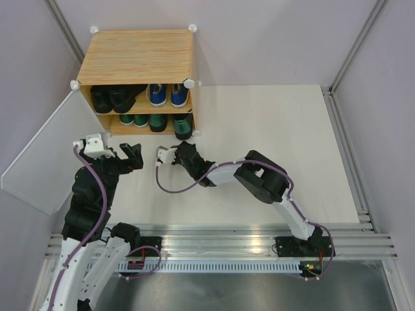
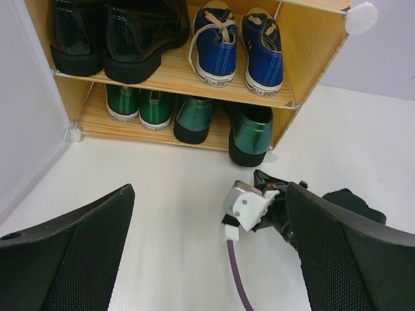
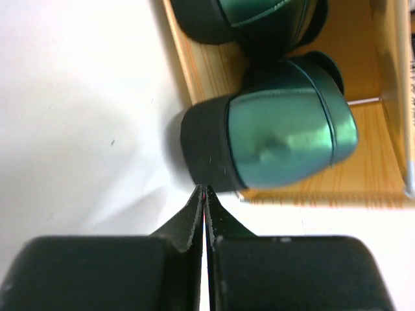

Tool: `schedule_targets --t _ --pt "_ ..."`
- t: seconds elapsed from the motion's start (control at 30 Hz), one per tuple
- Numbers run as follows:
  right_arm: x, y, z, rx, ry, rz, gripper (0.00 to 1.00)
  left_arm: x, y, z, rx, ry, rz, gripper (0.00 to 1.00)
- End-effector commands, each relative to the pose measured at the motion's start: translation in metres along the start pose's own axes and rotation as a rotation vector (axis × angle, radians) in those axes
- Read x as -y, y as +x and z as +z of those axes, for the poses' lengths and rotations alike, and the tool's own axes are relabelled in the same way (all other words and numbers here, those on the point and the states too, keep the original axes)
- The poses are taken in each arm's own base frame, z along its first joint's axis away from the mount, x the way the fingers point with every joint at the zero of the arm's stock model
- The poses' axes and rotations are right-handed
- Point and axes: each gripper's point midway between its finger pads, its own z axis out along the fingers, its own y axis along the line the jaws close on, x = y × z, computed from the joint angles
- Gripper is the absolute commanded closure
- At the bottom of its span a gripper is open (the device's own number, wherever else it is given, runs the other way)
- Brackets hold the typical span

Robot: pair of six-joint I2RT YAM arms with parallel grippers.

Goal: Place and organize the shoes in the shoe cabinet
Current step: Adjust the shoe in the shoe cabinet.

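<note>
The shoe cabinet stands at the back left. Black ankle boots and blue sneakers fill its upper shelf. Green sneakers and one dark-green loafer sit on the lower shelf. The other loafer juts out over the shelf's front edge at the right. My right gripper is shut and empty, its tips touching that loafer's black heel. It shows below the loafer in the top view. My left gripper hangs open and empty in front of the cabinet.
The cabinet's frosted white door is swung open to the left, beside my left arm. The right arm's wrist camera and purple cable show between my left fingers in the left wrist view. White table stretches right, with metal rails along the near edge.
</note>
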Motion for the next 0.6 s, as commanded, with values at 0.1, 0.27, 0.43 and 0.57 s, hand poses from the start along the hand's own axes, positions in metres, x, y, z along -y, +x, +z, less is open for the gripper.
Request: schedule_targets --t 0.1,0.27,0.43,0.57 --pt "0.038 -0.045 -0.049 0.087 0.089 0.060 0.99 0.004 -0.011 -0.001 0.040 0.028 0.027 0.00" --pt "0.038 -0.041 -0.042 0.086 0.080 0.076 0.99 0.004 -0.011 -0.001 0.041 0.030 0.026 0.00" --pt "0.064 -0.004 0.027 0.017 0.077 0.163 0.99 0.005 -0.010 -0.001 0.038 0.037 0.027 0.00" --pt "0.053 0.039 0.080 -0.065 0.046 0.186 0.99 0.006 -0.009 -0.001 0.034 0.038 0.028 0.00"
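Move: The dark green shoe at the cabinet's lower right sticks out, its heel about 4 cm ahead of the right hand's shut fingertips, 2 cm left and roughly 1 cm higher. The other dark green shoe's heel is some 7 cm ahead and 11 cm left of that hand; the right blue shoe is about 8 cm ahead, 1 cm left and 15 cm up. From the left hand the jutting heel lies some 24 cm ahead, 11 cm right, 23 cm below. The right hand backs off 5 cm, rising, then drives its shut fingertips forward some 10 cm against the heel. ##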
